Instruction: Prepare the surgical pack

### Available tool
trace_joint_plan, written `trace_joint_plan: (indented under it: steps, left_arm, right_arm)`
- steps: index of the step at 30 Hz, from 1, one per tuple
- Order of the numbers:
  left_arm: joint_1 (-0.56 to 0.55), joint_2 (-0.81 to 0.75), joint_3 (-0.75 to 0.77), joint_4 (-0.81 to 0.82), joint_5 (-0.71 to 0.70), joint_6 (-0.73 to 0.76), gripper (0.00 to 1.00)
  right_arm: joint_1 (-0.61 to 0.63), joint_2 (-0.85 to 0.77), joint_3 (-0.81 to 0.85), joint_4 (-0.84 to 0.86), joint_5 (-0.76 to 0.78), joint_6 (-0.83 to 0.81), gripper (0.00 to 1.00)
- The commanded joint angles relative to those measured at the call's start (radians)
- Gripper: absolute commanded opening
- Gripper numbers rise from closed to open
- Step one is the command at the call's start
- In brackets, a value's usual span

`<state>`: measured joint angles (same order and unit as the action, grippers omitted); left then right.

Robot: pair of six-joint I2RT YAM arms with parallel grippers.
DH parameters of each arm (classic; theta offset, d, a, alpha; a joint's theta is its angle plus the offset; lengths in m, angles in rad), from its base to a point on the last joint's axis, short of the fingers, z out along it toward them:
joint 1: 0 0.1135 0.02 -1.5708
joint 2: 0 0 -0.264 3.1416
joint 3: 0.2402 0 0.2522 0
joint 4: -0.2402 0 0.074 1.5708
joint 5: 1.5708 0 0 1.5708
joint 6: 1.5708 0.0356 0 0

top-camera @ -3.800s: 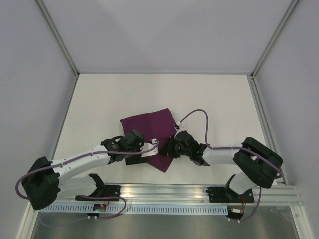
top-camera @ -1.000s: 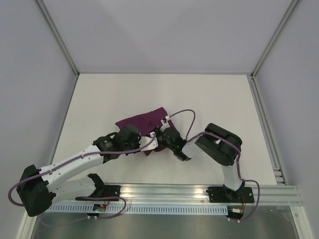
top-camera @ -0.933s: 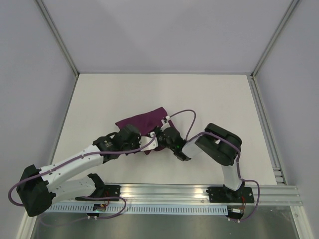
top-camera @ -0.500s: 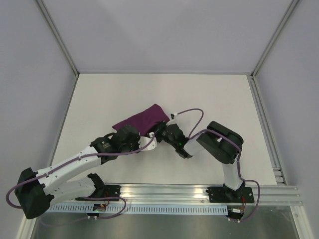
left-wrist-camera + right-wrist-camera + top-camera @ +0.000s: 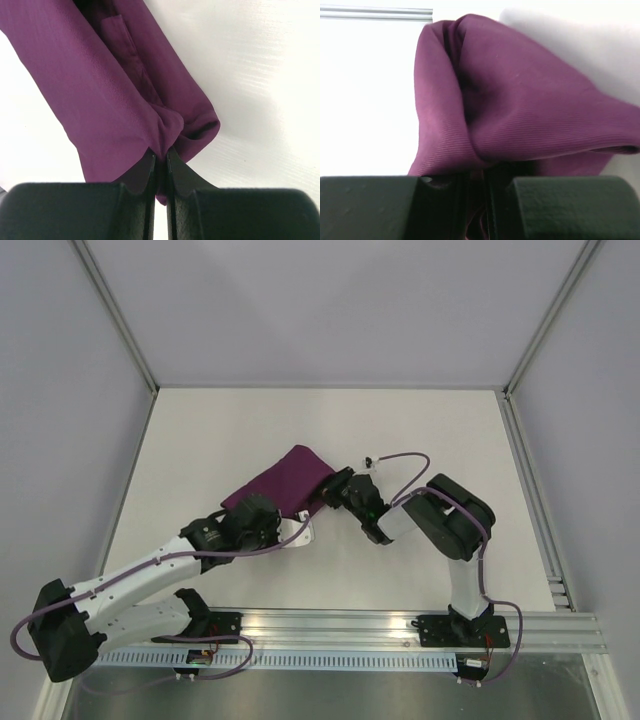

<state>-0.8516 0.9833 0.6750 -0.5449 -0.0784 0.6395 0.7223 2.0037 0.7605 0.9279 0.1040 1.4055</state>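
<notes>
The surgical pack shows only as a dark purple cloth [image 5: 282, 477], folded into a narrow slanting band on the white table [image 5: 220, 430]. My left gripper [image 5: 303, 519] is at the cloth's near corner. In the left wrist view that gripper [image 5: 160, 156] is shut on a pinch of the cloth [image 5: 110, 85], which hangs in folds beyond the fingers. My right gripper [image 5: 324, 497] meets the cloth's right edge. In the right wrist view the bunched cloth [image 5: 520, 100] runs down between the narrow jaws of that gripper [image 5: 483, 176]. What lies under or inside the cloth is hidden.
Grey enclosure walls with aluminium posts [image 5: 118, 322] stand on the left, far and right sides. A metal rail [image 5: 330, 625] carrying both arm bases runs along the near edge. The right arm's purple cable [image 5: 400, 458] loops above its wrist.
The right gripper has moved away from the bases, taking part of the cloth with it. Its far end has swung up and left, and the cloth has narrowed into a slanting band.
</notes>
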Motion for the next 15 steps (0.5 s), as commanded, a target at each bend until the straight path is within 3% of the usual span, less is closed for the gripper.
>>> trace_joint_plan:
  steps: [1,3,6,7,11,15]
  left_arm:
    - [-0.012,-0.031,-0.018,-0.038,0.035,0.023,0.0]
    - [-0.012,-0.032,-0.023,-0.041,0.038,0.02,0.0]
    - [-0.012,-0.031,-0.023,-0.047,0.043,0.014,0.29]
    - [-0.012,-0.028,-0.017,-0.049,0.046,0.008,0.48]
    - [-0.012,-0.02,0.056,-0.093,0.066,-0.026,0.74]
    - [-0.012,0.003,0.181,-0.161,0.133,-0.063,0.79]
  right_arm:
    - [-0.038,0.021,0.025,-0.044,0.094,-0.054,0.18]
    - [-0.037,0.02,0.022,-0.052,0.08,-0.063,0.18]
    - [-0.037,0.012,0.007,-0.069,0.042,-0.069,0.18]
    - [-0.037,0.009,0.005,-0.07,0.028,-0.074,0.17]
    - [-0.032,-0.008,-0.009,-0.057,-0.042,-0.082,0.17]
    - [-0.024,-0.051,-0.032,-0.029,-0.124,-0.077,0.16]
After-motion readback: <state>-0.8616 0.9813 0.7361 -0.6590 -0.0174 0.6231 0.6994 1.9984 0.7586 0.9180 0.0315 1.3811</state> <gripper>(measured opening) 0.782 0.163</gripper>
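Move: The left gripper still pinches the near end of the purple cloth right at its fingertips. The middle of the folded cloth lies about 12 cm straight ahead of that gripper and some 7 cm lower. The far-right end of the cloth, pinched in the right gripper, is roughly 14 cm ahead and 11 cm to the right of the left one, about 4 cm lower. From the right gripper, the near end lies around 14 cm back, 11 cm left and 4 cm above. Open the left gripper wide and let go of the near end of the cloth. As the fingers spread, ease the hand back about 2 cm, away from the folded cloth, sinking slightly, then start lifting it by roughly 1.5 cm at the end. Keep the right gripper shut on its end of the cloth and in place. ##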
